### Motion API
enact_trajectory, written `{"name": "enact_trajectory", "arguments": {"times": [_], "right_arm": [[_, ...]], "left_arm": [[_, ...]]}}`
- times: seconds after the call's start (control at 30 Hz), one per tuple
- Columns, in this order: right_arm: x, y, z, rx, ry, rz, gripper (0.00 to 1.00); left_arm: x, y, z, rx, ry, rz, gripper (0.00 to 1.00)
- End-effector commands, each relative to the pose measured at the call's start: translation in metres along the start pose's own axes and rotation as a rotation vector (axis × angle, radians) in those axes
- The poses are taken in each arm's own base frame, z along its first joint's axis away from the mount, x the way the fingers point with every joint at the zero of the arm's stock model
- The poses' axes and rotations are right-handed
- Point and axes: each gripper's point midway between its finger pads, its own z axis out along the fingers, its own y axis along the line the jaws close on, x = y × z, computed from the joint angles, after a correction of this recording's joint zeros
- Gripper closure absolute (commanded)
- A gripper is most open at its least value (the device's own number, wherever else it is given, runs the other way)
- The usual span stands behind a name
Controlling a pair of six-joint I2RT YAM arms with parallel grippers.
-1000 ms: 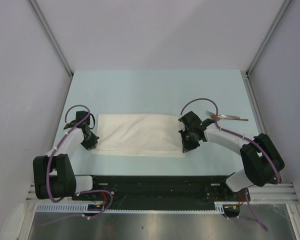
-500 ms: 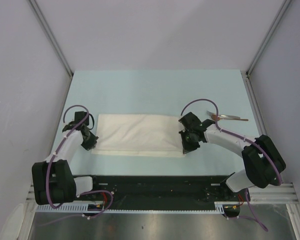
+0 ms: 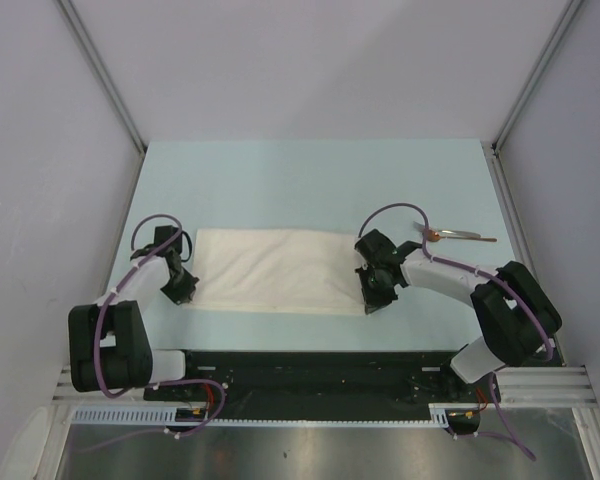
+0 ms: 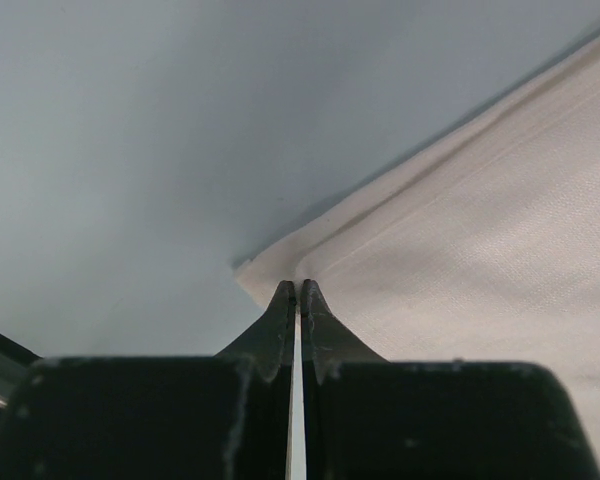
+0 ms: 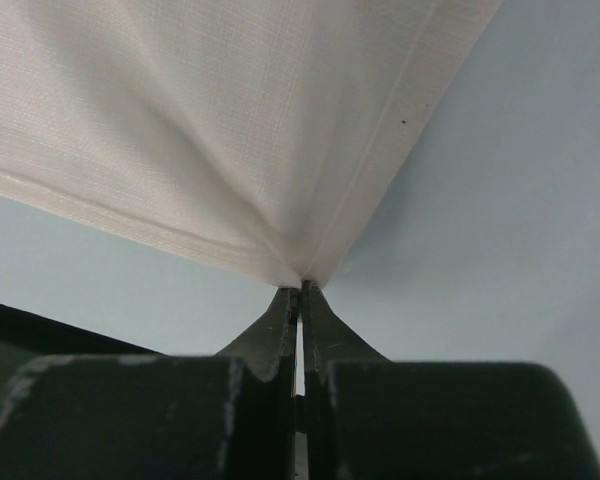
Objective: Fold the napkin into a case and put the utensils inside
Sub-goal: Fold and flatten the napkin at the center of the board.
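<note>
The white napkin [image 3: 275, 268] lies as a wide folded rectangle in the middle of the table. My left gripper [image 3: 181, 291] is shut on its near left corner; in the left wrist view the fingertips [image 4: 298, 287] pinch the napkin [image 4: 480, 230] just inside that corner. My right gripper [image 3: 372, 298] is shut on the near right corner, and in the right wrist view the napkin [image 5: 230, 130] draws up into a point at the gripper [image 5: 301, 287]. The spoon [image 3: 462, 236], silver-handled with a coppery bowl, lies on the table beyond the right arm, apart from the napkin.
The pale blue table [image 3: 310, 180] is flanked by grey walls with metal posts at the back corners. The black base rail [image 3: 310, 365] runs along the near edge, just in front of the napkin's near side.
Both grippers have edged slightly toward the near side, still holding the napkin's near corners. The right one has also shifted a little left. The spoon has not moved.
</note>
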Motion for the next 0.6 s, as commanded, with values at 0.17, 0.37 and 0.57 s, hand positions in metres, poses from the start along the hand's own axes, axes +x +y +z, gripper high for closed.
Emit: {"name": "enact_trajectory", "arguments": {"times": [0.17,0.37,0.57], "right_arm": [[0.011,-0.004,0.009,0.037,0.038,-0.001,0.96],[0.001,0.005,-0.012,0.004,-0.034,0.025,0.62],[-0.011,0.006,-0.054,-0.119,-0.174,0.137,0.39]], "left_arm": [[-0.009,0.010,0.007,-0.047,-0.034,-0.050,1.00],[-0.015,0.008,-0.008,-0.008,-0.058,-0.073,0.75],[-0.018,0.006,-0.032,0.045,-0.072,-0.086,0.30]]}}
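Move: Both my hands are down at the board, shut on the near corners of the half-folded napkin. Its near-left corner is at my left fingertips, and its far-left corner is about 16 cm ahead and 3 cm to the right of them. The near-right corner is at my right fingertips, with the far-right corner some 18 cm straight ahead. The utensils lie roughly 18 cm ahead and 20 cm to the right of my right hand. I settle both hands a touch lower, the left by about half a centimetre, to lay the napkin's near corners on the board. Then I open both sets of fingers past halfway to let the corners go, the right starting a hair earlier, and lift nearly straight up off them, the left nearly 2 cm and the right almost 3 cm, quickening. ##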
